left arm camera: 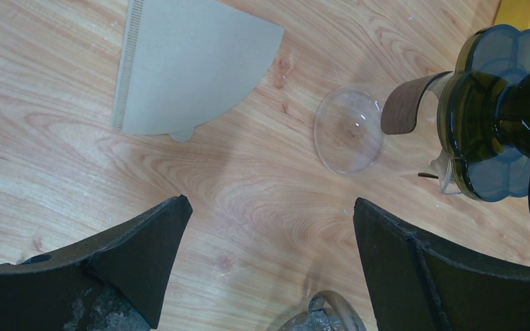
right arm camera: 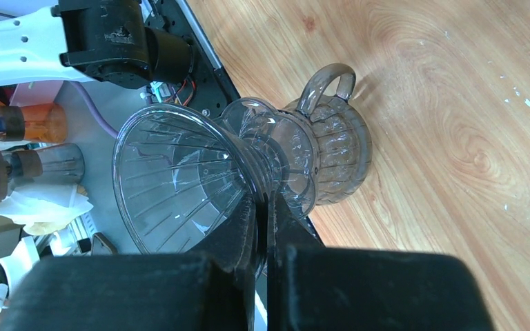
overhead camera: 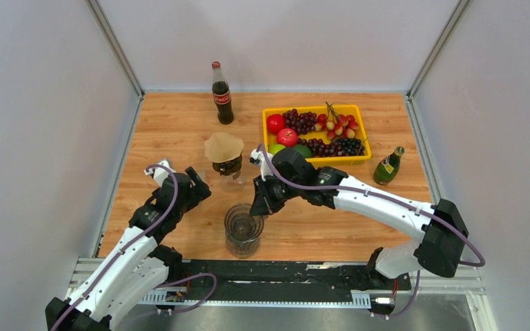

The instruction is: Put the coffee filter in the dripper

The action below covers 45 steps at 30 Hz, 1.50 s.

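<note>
The coffee filter (overhead camera: 223,146), a pale paper fan, lies on the wooden table left of a dark dripper; in the left wrist view the filter (left arm camera: 186,65) is at the upper left. The dripper (overhead camera: 243,219), a clear ribbed glass cone (right arm camera: 179,179), sits on a clear glass mug (right arm camera: 338,158) near the front edge. My right gripper (overhead camera: 259,209) is shut on the rim of the dripper's cone. My left gripper (overhead camera: 197,187) hangs open left of the mug, nothing between its fingers (left arm camera: 270,203), above bare wood, well short of the filter.
A dark green dripper with tan paper in it stands by the filter, on a clear glass server with a wooden band. At the back are a cola bottle (overhead camera: 221,94), a yellow fruit tray (overhead camera: 366,141) and a green bottle (overhead camera: 388,166). Grey walls close both sides.
</note>
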Tool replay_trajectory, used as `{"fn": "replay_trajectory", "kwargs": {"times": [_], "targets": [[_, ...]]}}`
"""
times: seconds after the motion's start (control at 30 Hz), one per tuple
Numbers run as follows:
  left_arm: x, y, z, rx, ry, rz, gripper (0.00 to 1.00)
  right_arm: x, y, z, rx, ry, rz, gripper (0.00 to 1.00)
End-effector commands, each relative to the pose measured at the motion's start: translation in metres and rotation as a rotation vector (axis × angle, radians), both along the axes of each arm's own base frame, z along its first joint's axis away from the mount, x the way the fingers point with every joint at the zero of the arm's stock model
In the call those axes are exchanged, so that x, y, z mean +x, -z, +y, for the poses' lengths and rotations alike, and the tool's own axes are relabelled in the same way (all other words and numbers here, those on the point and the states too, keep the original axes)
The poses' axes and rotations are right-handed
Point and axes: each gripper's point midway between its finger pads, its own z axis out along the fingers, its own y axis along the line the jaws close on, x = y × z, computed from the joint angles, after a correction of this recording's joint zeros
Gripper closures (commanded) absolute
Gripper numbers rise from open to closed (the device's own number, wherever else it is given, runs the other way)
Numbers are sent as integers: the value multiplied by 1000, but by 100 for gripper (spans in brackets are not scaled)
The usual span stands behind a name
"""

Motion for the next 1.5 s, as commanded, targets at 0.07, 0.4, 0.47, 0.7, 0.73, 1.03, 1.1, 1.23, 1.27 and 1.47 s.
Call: {"fn": "replay_trajectory", "kwargs": {"times": [0.07,0.4,0.47,0.7,0.73,1.03,1.1,1.23,1.27,1.47], "targets": [[2,-9,3,-13,-27,-21,0,9,-18,22,50,-9,-71,100],[2,-10,3,-14,-27,-22,0,5,-6,21,13,-13,-49,100],[2,-11,3,-14,-27,-23,0,4,-4,22,8,-17,-46,100],[2,-12,3,-14,-25,-22,0,4,1,23,-5,-13,-31,89],[2,-12,3,-14,-26,-22,0,4,1,23,-6,-14,-30,87],[2,-14,3,-12,-25,-25,0,6,-6,24,2,-4,-41,71],[2,-14,3,-11,-22,-24,0,6,-8,24,5,-4,-45,69],[2,-15,3,-9,-21,-26,0,6,-14,24,18,-5,-54,63],[2,-15,3,-9,-20,-26,0,7,-16,23,22,-4,-59,61],[3,-14,2,-9,-17,-23,0,12,-29,18,39,29,-108,44]]}}
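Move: The right hand already holds the clear dripper by its handle above the glass mug. The mug's middle lies about 4 cm left, 2 cm back and 13 cm below the hand. The olive dripper with the filter stands some 15 cm ahead of this hand, 7 cm left and 5 cm lower. From the idle left hand, the mug is roughly 12 cm right, 12 cm back and 7 cm down. The right hand lowers the clear dripper about 2 cm onto the glass mug, then opens halfway, rising slightly. ##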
